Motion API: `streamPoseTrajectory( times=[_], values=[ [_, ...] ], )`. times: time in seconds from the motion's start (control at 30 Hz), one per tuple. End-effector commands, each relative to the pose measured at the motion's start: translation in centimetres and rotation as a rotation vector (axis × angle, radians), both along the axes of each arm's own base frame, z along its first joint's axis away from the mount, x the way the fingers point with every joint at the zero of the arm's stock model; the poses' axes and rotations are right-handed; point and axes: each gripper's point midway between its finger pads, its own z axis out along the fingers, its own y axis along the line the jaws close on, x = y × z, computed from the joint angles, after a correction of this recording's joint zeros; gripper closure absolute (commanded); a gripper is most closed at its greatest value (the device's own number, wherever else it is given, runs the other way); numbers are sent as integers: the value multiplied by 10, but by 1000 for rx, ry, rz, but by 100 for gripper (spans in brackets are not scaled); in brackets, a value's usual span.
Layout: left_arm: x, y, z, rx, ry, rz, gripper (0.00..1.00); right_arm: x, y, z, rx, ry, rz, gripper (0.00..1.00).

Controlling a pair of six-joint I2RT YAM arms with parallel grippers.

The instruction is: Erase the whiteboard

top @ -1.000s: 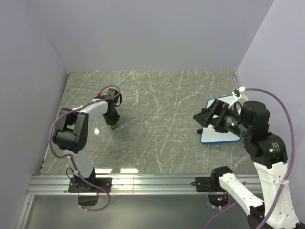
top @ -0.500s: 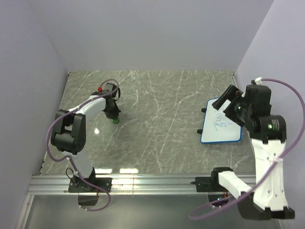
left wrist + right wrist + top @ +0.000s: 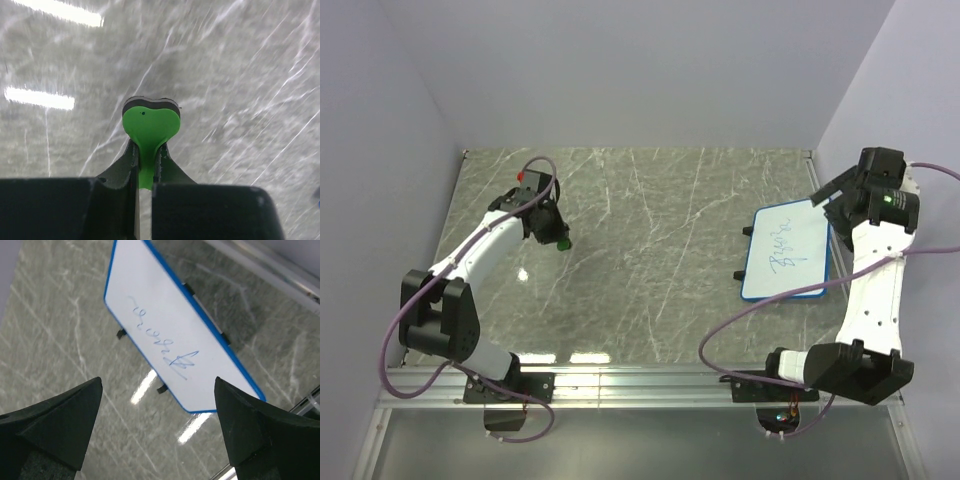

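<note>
The whiteboard (image 3: pixel 788 252) lies flat at the right of the table, white with a blue frame and small black feet, bearing a blue scribble. In the right wrist view it (image 3: pixel 175 335) lies below and ahead of the fingers. My right gripper (image 3: pixel 834 193) hangs open and empty in the air above the board's far right corner; its jaws stand wide apart (image 3: pixel 157 385). My left gripper (image 3: pixel 558 236) is at the far left of the table, shut on a small green heart-shaped eraser (image 3: pixel 150 122) with a black underside, well above the table; the eraser also shows in the top view (image 3: pixel 564 243).
Grey marble tabletop (image 3: pixel 650 260) with pale walls at the back and both sides. A metal rail (image 3: pixel 640 385) runs along the near edge by the arm bases. The right arm's purple cable (image 3: pixel 760 310) loops beside the board's near edge.
My right arm has come down and swung back to the right, off the whiteboard, uncovering its scribble. My left arm has closed on the green eraser and lifted it off the table.
</note>
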Motion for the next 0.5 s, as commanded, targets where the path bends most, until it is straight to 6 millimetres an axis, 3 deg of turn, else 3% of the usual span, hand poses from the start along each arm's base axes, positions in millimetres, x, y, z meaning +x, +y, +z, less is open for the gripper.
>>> streamPoseTrajectory(
  times=[0.0, 0.1, 0.13, 0.2, 0.23, 0.3, 0.4, 0.47],
  values=[
    [-13, -4, -2, -17, -3, -61, 100, 6, -27, 11, -84, -30, -61, 0],
    [-13, -3, -1, -15, -12, -70, 100, 12, -30, -15, -68, -35, -47, 0],
    [-13, -5, 1, -22, -19, -78, 100, 15, -31, -32, -46, -47, -54, 1],
    [-12, -8, 2, -33, -27, -89, 100, 14, -31, -37, -3, -121, -57, 1],
    [-12, -10, 2, -38, -29, -98, 100, 19, -31, -52, 8, -142, -39, 2],
    [-12, -9, 0, -33, -34, -107, 100, 19, -29, -59, 30, -173, -9, 3],
    [-13, -5, -7, -2, -29, -121, 100, 11, -31, -88, 37, -107, 6, 3],
    [-16, -3, -12, 6, -20, -133, 100, 12, -31, -95, 45, -117, 16, 3]
  ],
)
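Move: The open right hand hangs over the right part of the whiteboard, which leans on its stand with the right edge raised. The board's middle is about 4 cm ahead of this hand, 3 cm to its left and some 21 cm below. From the left hand, already holding the green eraser just off the table, the board's middle lies about 57 cm to the right, 2 cm back and 6 cm below. The right hand first slides about 2.5 cm to its right, then sinks quickly, some 11 cm in all, towards the whiteboard's raised right edge, its fingers staying wide open and pointing steeply down and forward, with only a slight roll. Meanwhile the left hand keeps its pinch on the eraser, easing back and down about 2.5 cm in all at the start and then nearly holding that place while turning some 5 degrees clockwise. ##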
